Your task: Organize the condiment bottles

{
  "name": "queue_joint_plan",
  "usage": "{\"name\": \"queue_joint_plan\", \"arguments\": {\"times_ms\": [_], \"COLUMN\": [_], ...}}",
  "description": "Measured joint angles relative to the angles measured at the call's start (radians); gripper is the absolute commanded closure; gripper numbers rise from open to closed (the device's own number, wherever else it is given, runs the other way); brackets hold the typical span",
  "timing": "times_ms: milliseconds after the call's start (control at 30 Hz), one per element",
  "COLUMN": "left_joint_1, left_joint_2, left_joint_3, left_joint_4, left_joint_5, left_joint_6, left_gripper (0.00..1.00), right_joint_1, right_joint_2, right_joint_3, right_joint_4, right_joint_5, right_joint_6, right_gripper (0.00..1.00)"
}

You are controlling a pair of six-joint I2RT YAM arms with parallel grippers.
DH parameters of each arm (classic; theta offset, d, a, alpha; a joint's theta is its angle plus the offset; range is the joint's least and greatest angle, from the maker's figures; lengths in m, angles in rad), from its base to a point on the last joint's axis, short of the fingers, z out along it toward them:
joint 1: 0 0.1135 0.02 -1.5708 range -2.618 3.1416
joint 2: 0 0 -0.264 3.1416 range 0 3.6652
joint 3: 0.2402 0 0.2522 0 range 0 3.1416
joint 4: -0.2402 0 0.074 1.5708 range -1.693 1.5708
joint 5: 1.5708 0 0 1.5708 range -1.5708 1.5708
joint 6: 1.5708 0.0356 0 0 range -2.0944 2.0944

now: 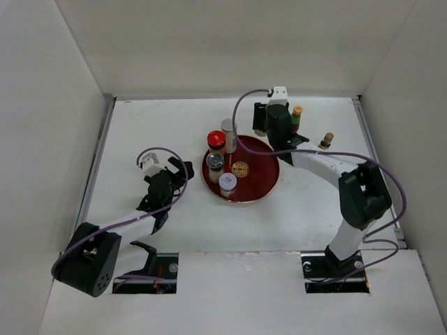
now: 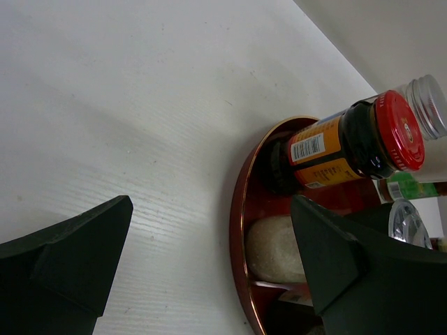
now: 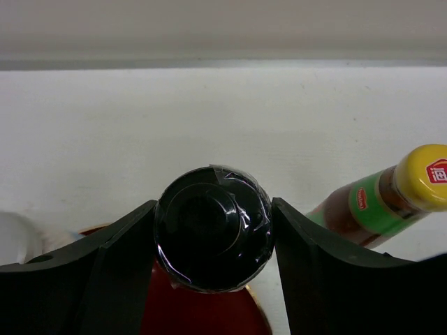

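A black-capped condiment bottle (image 3: pixel 213 230) sits between the fingers of my right gripper (image 3: pixel 213 204), and both pads press on its cap. It hangs in the air above the far rim of the dark-red tray (image 1: pixel 262 183); in the top view my right gripper (image 1: pixel 269 127) hides most of it. On the tray stand a red-capped jar (image 1: pixel 216 141), a tall silver-capped bottle (image 1: pixel 228 132), a grey-capped shaker (image 1: pixel 215 164) and a white-capped jar (image 1: pixel 228 183). My left gripper (image 1: pixel 179 173) is open just left of the tray, with only bare table between its fingers (image 2: pixel 77 244).
A yellow-capped bottle (image 1: pixel 297 116) with a green label stands right of the right gripper, close to its finger (image 3: pixel 314 251). A small brown-capped bottle (image 1: pixel 325 141) stands further right. White walls enclose the table on three sides.
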Motion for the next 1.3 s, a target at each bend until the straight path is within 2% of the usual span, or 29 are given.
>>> {"name": "queue_joint_plan", "arguments": {"times_ms": [167, 333, 533, 700, 867, 967, 1100, 1200, 1300], "left_joint_1": [0.000, 0.000, 0.000, 0.000, 0.000, 0.000, 0.000, -0.002, -0.002], "left_joint_2": [0.000, 0.000, 0.004, 0.004, 0.005, 0.005, 0.007, 0.008, 0.010], "left_joint_3": [0.000, 0.000, 0.000, 0.000, 0.000, 0.000, 0.000, 0.000, 0.000], "left_joint_4": [0.000, 0.000, 0.005, 0.005, 0.005, 0.006, 0.006, 0.006, 0.008], "left_joint_5": [0.000, 0.001, 0.004, 0.007, 0.008, 0.011, 0.013, 0.014, 0.015], "left_joint_6": [0.000, 0.000, 0.000, 0.000, 0.000, 0.000, 0.000, -0.001, -0.001], "left_gripper": [0.00, 0.00, 0.00, 0.00, 0.00, 0.00, 0.00, 0.00, 0.00], "right_joint_1": [0.104, 0.193, 0.238, 0.268, 0.283, 0.281, 0.243, 0.142, 0.003], "right_joint_2": [-0.093, -0.080, -0.039, 0.007, 0.009, -0.023, -0.174, -0.288, -0.333], "right_joint_3": [-0.116, -0.199, -0.210, -0.210, -0.207, -0.219, -0.272, -0.275, -0.241], "right_joint_4": [0.080, 0.087, 0.091, 0.093, 0.102, 0.098, 0.090, 0.102, 0.107], "right_joint_5": [0.005, 0.002, -0.005, -0.008, -0.008, -0.009, -0.016, -0.017, -0.003], "right_joint_6": [0.011, 0.047, 0.080, 0.108, 0.124, 0.127, 0.129, 0.131, 0.128], "right_gripper": [0.42, 0.42, 0.40, 0.22, 0.09, 0.07, 0.06, 0.03, 0.01]}}
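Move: I hold the black-capped bottle in my right hand. The bare middle of the tray lies about 10 cm back, 12 cm left and 18 cm below that hand. From the same hand, the red-lid jar is 2 cm back and 22 cm left, the silver-lid jar 13 cm back and 22 cm left, and the white-lid bottle 21 cm back and 17 cm left. That bare spot is about 5 cm ahead and 25 cm right of my left hand. Still gripping the black-capped bottle, I swing my right hand left and back some 15 cm over the tray, turning counter-clockwise about 15 degrees, and lower the bottle onto the bare middle. I open my fingers wide to let go, then lift about 15 cm and sweep right, away from it, as my wrist turns back and tips up. ##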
